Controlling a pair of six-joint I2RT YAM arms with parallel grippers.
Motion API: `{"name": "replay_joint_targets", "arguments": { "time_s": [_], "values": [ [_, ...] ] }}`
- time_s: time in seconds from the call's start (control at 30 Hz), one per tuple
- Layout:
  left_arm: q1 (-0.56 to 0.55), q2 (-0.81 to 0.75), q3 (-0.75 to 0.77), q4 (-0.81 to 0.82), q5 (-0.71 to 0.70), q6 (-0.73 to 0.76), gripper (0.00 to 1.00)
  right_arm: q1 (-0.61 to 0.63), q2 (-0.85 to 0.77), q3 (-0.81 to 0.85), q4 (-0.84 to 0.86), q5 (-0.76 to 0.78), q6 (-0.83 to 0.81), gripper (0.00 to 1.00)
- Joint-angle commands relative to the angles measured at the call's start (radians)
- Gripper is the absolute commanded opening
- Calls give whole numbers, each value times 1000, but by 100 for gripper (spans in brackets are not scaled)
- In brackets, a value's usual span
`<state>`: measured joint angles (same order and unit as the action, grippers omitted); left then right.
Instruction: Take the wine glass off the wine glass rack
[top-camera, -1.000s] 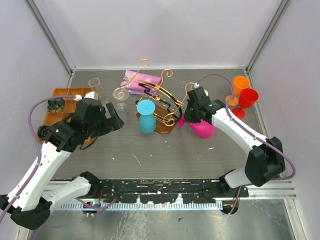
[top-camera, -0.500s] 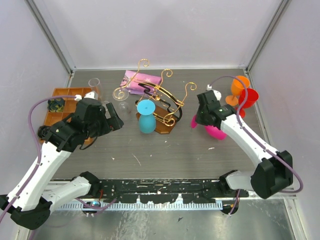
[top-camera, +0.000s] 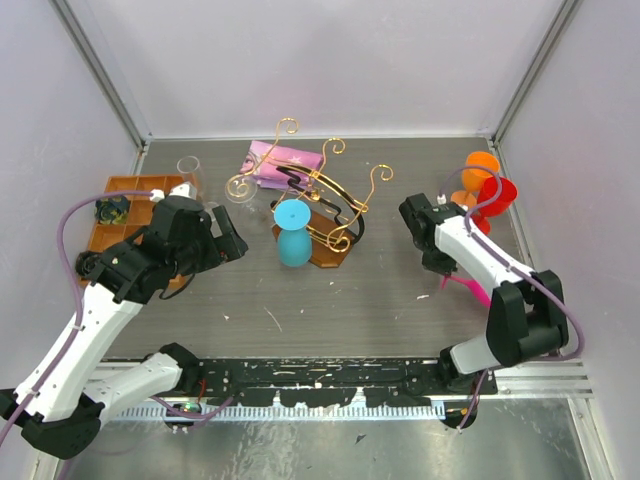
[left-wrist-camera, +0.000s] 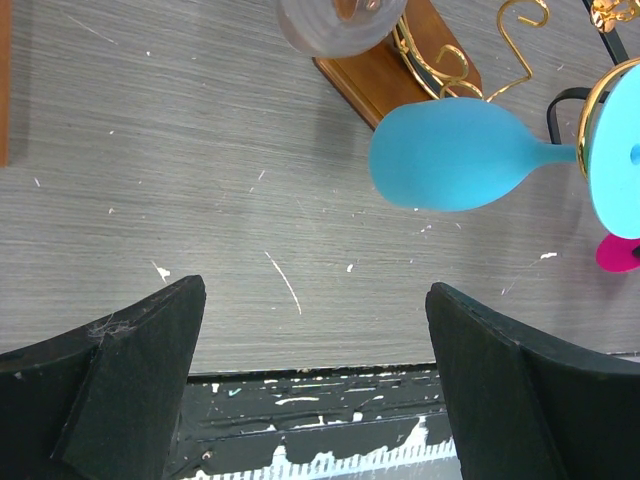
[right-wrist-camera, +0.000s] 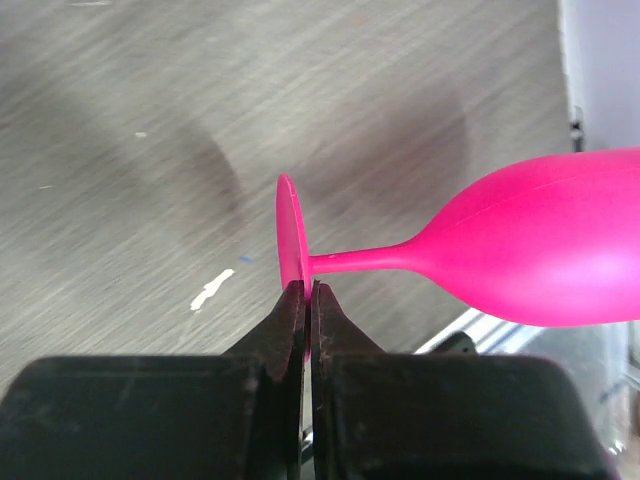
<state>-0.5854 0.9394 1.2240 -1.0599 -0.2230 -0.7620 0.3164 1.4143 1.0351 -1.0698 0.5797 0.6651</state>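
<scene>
The gold wire wine glass rack (top-camera: 318, 195) stands on its brown wooden base (left-wrist-camera: 385, 72) at mid-table. A blue wine glass (top-camera: 292, 240) hangs on it by its foot, bowl down. A clear glass (top-camera: 240, 188) is at its left end. My right gripper (right-wrist-camera: 308, 292) is shut on the foot rim of a pink wine glass (right-wrist-camera: 545, 250), held sideways, off the rack. From above, only a bit of the pink wine glass (top-camera: 470, 289) shows, under my right gripper (top-camera: 445, 268). My left gripper (left-wrist-camera: 315, 300) hangs open and holds nothing, left of the blue wine glass (left-wrist-camera: 455, 155).
An orange glass (top-camera: 481, 166) and a red glass (top-camera: 496, 194) stand at the right wall. An orange compartment tray (top-camera: 128, 200) lies at the left. A pink cloth (top-camera: 278, 160) lies behind the rack. A clear tumbler (top-camera: 190, 172) stands by the tray.
My right arm has carried the pink wine glass away from the rack, to the right and toward the near edge. The left arm has not moved.
</scene>
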Motion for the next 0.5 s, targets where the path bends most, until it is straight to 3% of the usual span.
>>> {"name": "replay_joint_targets", "arguments": {
  "time_s": [0.0,0.33,0.47],
  "values": [
    [-2,-5,8,4,0,11,99,4,44,26,-129,184,130,1],
    [-2,-10,5,8,-1,20,99,-2,209,-44,-198,248,326,1],
    [-2,0,2,16,10,21,99,-3,361,1,-338,324,477,1]
  ]
}}
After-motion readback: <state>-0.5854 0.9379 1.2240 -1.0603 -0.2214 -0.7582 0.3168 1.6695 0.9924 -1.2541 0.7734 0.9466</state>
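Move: Off to the right and nearer the bases lies the bare table the held pink wine glass seems bound for, about 9 cm right of the right hand, 6 cm back and 9 cm below. The red glass stands some 15 cm ahead and 10 cm right, the orange one 20 cm ahead and 7 cm right; the rack is about 13 cm ahead and 26 cm left. From the left hand that bare spot is roughly 58 cm right, 4 cm back and 24 cm down. Carrying the pink glass by the rim of its foot, the right hand draws back and to the right, away from the rack, while sinking, about 6 to 7 cm in all. The wrist rolls some 25 degrees meanwhile, swinging the downward-pointing fingers farther out to the right, with a slight clockwise turn; the nearly shut fingers keep their pinch. ##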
